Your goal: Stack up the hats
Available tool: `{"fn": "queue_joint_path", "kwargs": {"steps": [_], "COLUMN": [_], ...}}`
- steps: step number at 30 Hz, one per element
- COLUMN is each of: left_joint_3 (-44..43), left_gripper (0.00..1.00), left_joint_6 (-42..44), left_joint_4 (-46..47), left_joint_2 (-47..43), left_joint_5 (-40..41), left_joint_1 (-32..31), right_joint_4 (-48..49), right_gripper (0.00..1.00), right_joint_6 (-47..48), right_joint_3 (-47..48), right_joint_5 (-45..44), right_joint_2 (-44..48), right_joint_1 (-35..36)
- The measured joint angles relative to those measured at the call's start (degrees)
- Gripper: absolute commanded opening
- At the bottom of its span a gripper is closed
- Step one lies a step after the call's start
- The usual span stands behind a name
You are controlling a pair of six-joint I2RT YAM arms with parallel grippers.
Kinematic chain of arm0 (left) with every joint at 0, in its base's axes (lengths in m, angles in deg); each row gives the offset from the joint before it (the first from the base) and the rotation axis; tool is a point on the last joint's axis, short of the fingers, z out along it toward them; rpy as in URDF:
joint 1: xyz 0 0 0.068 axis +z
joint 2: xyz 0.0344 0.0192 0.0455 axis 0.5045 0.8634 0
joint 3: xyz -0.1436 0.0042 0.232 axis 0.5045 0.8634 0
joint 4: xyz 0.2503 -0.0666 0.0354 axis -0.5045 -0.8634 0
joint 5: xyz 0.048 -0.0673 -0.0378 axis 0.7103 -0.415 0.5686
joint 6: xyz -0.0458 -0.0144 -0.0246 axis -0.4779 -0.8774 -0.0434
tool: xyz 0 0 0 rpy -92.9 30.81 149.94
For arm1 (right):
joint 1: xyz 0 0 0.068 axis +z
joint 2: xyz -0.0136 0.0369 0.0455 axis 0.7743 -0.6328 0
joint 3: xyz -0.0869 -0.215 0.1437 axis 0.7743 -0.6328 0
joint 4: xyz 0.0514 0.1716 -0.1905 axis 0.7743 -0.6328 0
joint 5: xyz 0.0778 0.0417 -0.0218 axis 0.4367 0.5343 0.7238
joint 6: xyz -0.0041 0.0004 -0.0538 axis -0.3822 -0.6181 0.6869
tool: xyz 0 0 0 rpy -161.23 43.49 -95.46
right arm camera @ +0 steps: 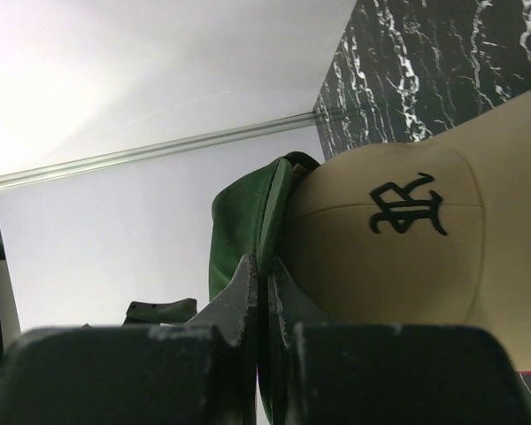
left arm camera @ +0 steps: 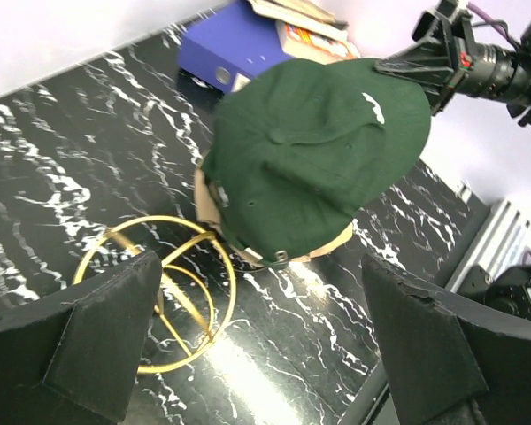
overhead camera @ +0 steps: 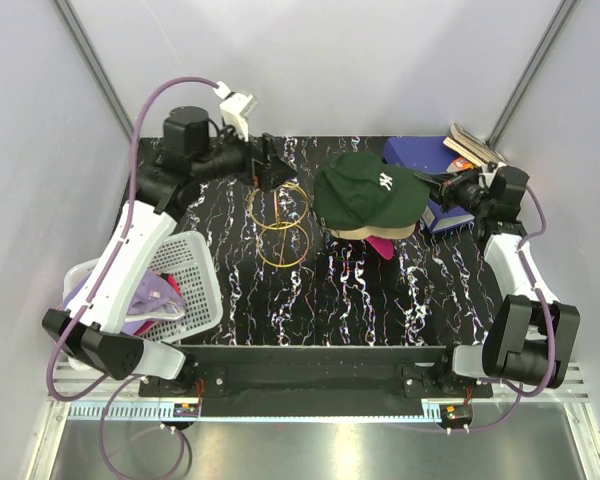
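A dark green hat (overhead camera: pixel 365 190) with a white emblem lies on top of a tan hat (overhead camera: pixel 375 232), and a magenta hat (overhead camera: pixel 382 246) peeks out beneath them at mid table. My right gripper (overhead camera: pixel 427 183) is shut on the green hat's brim (right arm camera: pixel 239 221), right beside the tan hat (right arm camera: pixel 389 257). At the back left, my left gripper (overhead camera: pixel 270 165) hangs open and holds nothing. Its wrist view looks down on the green hat (left arm camera: pixel 319 150) from above the table. A lavender hat (overhead camera: pixel 150 295) lies in the white basket (overhead camera: pixel 195 265) at the left.
Gold wire rings (overhead camera: pixel 280 225) lie on the black marble table just left of the hat pile, below the left gripper (left arm camera: pixel 265 354). A blue binder (overhead camera: pixel 420 155) and a book (overhead camera: pixel 470 145) sit at the back right. Grey walls close in the sides.
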State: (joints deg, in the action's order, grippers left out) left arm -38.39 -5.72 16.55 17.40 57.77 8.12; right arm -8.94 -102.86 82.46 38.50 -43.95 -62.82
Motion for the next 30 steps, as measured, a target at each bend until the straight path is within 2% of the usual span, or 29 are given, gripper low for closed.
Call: {"fn": "queue_joint_path", "kwargs": {"steps": [10,19,26,30], "left_joint_3": [0.11,4.48,5.92,10.78], "left_gripper": [0.99,0.99,0.98,0.98], "left_joint_6": [-0.63,-5.38,-9.11,-11.08], "left_joint_4": [2.78,13.92,18.80,24.70], "left_joint_2": [3.78,7.82,16.48,17.53], "left_joint_5": [0.85,1.18,4.09,3.02], "left_joint_1": [-4.83,-8.26,-9.53,-9.66], "right_joint_4": [-0.04,1.75,7.23,9.84], "right_gripper": [0.00,0.00,0.00,0.00], "right_joint_6": [2.43,4.55,4.61,5.07], "right_joint_3": [-6.49,-7.02,-10.56,-10.67], "right_joint_5": [0.09,0.85,2.86,4.26], "right_joint_2": [-0.37,-3.56,-6.36,-8.52], "right_joint_1": [-1.60,-1.99,-4.15,-5.03]}}
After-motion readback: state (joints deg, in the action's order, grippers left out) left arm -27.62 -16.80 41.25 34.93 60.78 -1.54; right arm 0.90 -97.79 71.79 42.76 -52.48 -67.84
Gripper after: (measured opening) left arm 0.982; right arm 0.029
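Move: Ahead and to the right of the empty left hand hangs the green hat, its middle about 19 cm right, 2 cm farther out and some 11 cm lower; the tan hat it goes over is some 9 cm below it. The yellow stand is 27 cm below this hand, 2 cm farther out. From the right hand, the green hat's middle lies 11 cm left and 2 cm back, the tan hat 14 cm left and 11 cm below, and the blue binder 12 cm farther out, 4 cm right and 21 cm below. Lowering the green hat by about 10 cm over the tan one, the right hand keeps its shut pinch on the hat's right end and drifts slightly to the right. Meanwhile the wide-open left hand comes down some 13 cm and right by nearly as much, first mostly rightward, then steeply down and a little forward, its fingers tipping down as they near the hat's strap edge. ##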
